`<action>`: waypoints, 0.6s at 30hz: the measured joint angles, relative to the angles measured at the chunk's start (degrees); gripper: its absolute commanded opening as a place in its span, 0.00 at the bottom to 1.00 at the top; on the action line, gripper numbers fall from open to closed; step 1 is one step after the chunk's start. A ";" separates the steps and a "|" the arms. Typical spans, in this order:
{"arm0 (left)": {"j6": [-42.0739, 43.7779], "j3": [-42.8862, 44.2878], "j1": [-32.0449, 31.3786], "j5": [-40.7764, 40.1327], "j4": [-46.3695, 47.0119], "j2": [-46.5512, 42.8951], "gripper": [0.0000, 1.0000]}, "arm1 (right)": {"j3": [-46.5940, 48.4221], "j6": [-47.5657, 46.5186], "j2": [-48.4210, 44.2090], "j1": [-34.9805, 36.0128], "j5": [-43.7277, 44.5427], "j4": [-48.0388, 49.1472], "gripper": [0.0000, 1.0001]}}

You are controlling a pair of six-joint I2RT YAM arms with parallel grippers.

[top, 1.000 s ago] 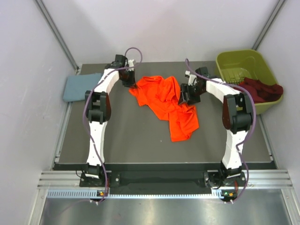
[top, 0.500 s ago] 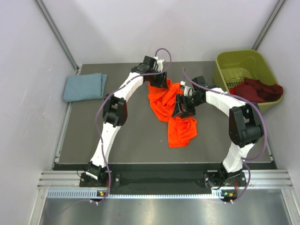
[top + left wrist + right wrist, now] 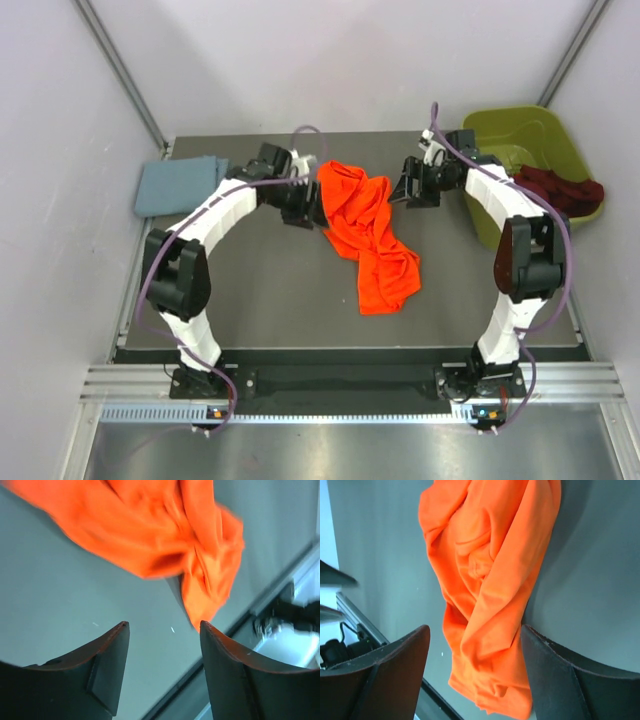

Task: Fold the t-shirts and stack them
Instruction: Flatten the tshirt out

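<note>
The orange t-shirt (image 3: pixel 368 235) lies bunched in a long crumpled strip in the middle of the table, and shows in the left wrist view (image 3: pixel 150 530) and the right wrist view (image 3: pixel 490 580). My left gripper (image 3: pixel 316 207) hovers at its left edge, open (image 3: pixel 162 627), with only bare table between the fingers. My right gripper (image 3: pixel 405 190) hangs open (image 3: pixel 475 630) just right of the shirt's far end, holding nothing. The grey-blue t-shirt (image 3: pixel 180 184) lies folded at the far left. The maroon t-shirt (image 3: pixel 556 190) is heaped over the bin's rim.
The olive-green bin (image 3: pixel 505 135) stands at the far right corner of the dark table (image 3: pixel 260 290). White walls close in both sides and the back. A metal rail (image 3: pixel 350 380) runs along the near edge by the arm bases.
My left gripper carried the shirt's left part over to the right, opened and let go, then drew back left. My right gripper pulled away toward the far right. The orange shirt is now narrower.
</note>
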 measured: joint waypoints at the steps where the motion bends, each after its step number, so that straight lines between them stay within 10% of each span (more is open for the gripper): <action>1: 0.17 -1.75 -0.70 0.76 0.35 -0.20 0.60 | 0.61 0.02 0.72 0.00 0.04 -0.20 0.73; 18: 0.31 -16.41 -12.61 2.08 7.67 6.40 0.59 | 6.88 -0.59 5.70 0.24 0.66 -0.46 0.75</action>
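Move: The orange t-shirt's near-left corner lies about 17 cm back and 10 cm to the right of the left hand, some 14 cm below it. The shirt's bunched far part is about 7 cm ahead and 8 cm right of that hand. From the right hand, the bunched part lies about 13 cm left, 2 cm ahead and 11 cm down, and the near-left corner about 22 cm back and 11 cm left. Towards the orange t-shirt's near-left corner comes the empty left hand, dropping about 12 cm while drawing back some 11 cm, quickly at first, then easing off and edging 5 cm to the right. Its wrist turns some 15 degrees clockwise and tips further down, fingers staying open. The open right hand shifts about 3 cm forward above the shirt's right side, then holds there. ##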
